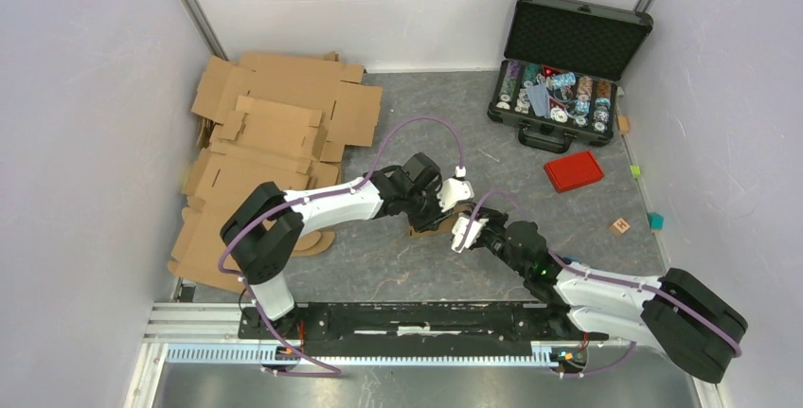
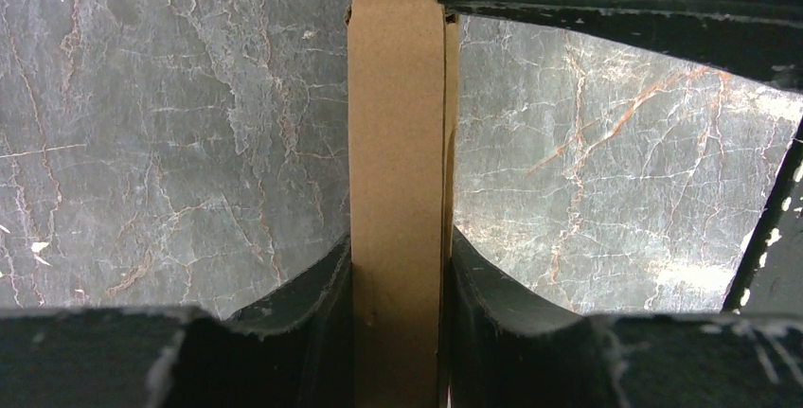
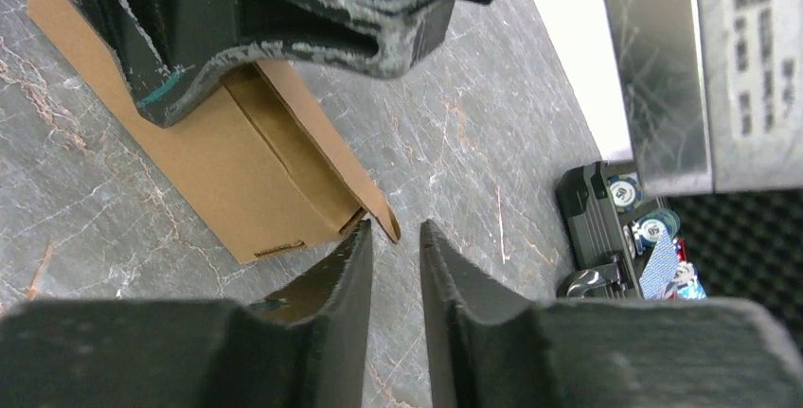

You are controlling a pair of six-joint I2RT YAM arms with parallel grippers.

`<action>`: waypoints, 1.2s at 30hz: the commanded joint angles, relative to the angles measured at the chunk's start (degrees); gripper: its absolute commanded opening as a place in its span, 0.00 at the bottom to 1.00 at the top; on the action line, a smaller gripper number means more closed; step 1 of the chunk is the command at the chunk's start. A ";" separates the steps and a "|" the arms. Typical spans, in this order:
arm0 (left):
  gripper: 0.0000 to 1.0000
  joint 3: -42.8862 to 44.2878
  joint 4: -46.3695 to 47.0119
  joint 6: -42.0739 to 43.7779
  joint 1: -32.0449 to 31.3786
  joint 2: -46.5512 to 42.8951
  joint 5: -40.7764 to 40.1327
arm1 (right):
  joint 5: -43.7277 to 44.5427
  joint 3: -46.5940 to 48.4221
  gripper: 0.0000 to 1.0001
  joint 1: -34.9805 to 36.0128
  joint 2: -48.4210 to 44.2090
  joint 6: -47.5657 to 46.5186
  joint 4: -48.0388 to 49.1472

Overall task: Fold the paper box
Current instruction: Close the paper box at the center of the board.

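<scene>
The paper box (image 1: 423, 229) is a small brown cardboard box lying on the grey marbled table near the middle. My left gripper (image 1: 443, 202) is shut on it: in the left wrist view a brown panel of the paper box (image 2: 398, 143) stands upright, pinched between the two black fingers of my left gripper (image 2: 398, 242). My right gripper (image 1: 469, 231) sits just right of the box. In the right wrist view the right gripper (image 3: 396, 233) is open by a narrow gap with the end of a cardboard flap in it. Its tips lie on either side of this loose corner flap of the paper box (image 3: 218, 162), under the left gripper (image 3: 284, 20).
A pile of large flat cardboard sheets (image 1: 265, 143) covers the left side. An open black case (image 1: 568, 72) of chips stands at the back right, with a red lid (image 1: 574, 171) in front of it. A small wooden cube (image 1: 620, 226) and coloured blocks (image 1: 655, 221) lie near the right wall.
</scene>
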 commanded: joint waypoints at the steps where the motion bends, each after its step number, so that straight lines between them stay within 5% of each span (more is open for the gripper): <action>1: 0.18 1.15 -3.05 1.40 -0.45 1.37 0.88 | -2.86 3.40 0.27 -0.01 1.62 -0.91 2.85; 8: 0.17 1.60 -3.03 -0.96 0.18 2.38 -3.43 | -5.10 5.47 0.00 -0.22 2.52 -0.82 1.89; 31: 0.24 -0.29 -1.47 -4.80 4.64 0.92 -6.81 | -14.21 21.96 0.00 -3.25 14.34 16.22 -5.78; 36: 0.37 -0.40 -1.30 -5.58 4.94 0.76 -6.21 | -14.45 24.21 0.00 -3.69 14.92 22.86 -7.77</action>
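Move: The end flap sticking out of the paper box is right at my half-open right fingertips, about 1 cm ahead and 1 cm to the left, roughly 1 cm lower. From my right hand the box's middle is some 7 cm left and 3 cm back, and my left fingers, which already grip the box, are about 8 cm left and 3 cm back. From my left hand that flap lies about 8 cm right, 2 cm ahead and 3 cm up. I shut my right fingers fully at the box's end flap, easing about 1 cm left, then drive them forward and left into the box's end, about 6 cm of travel in all, tipping them down some 15 degrees. My left hand keeps its pinch on the box and goes the same way, about 4.5 cm forward-left, turning some 10 degrees counter-clockwise. ##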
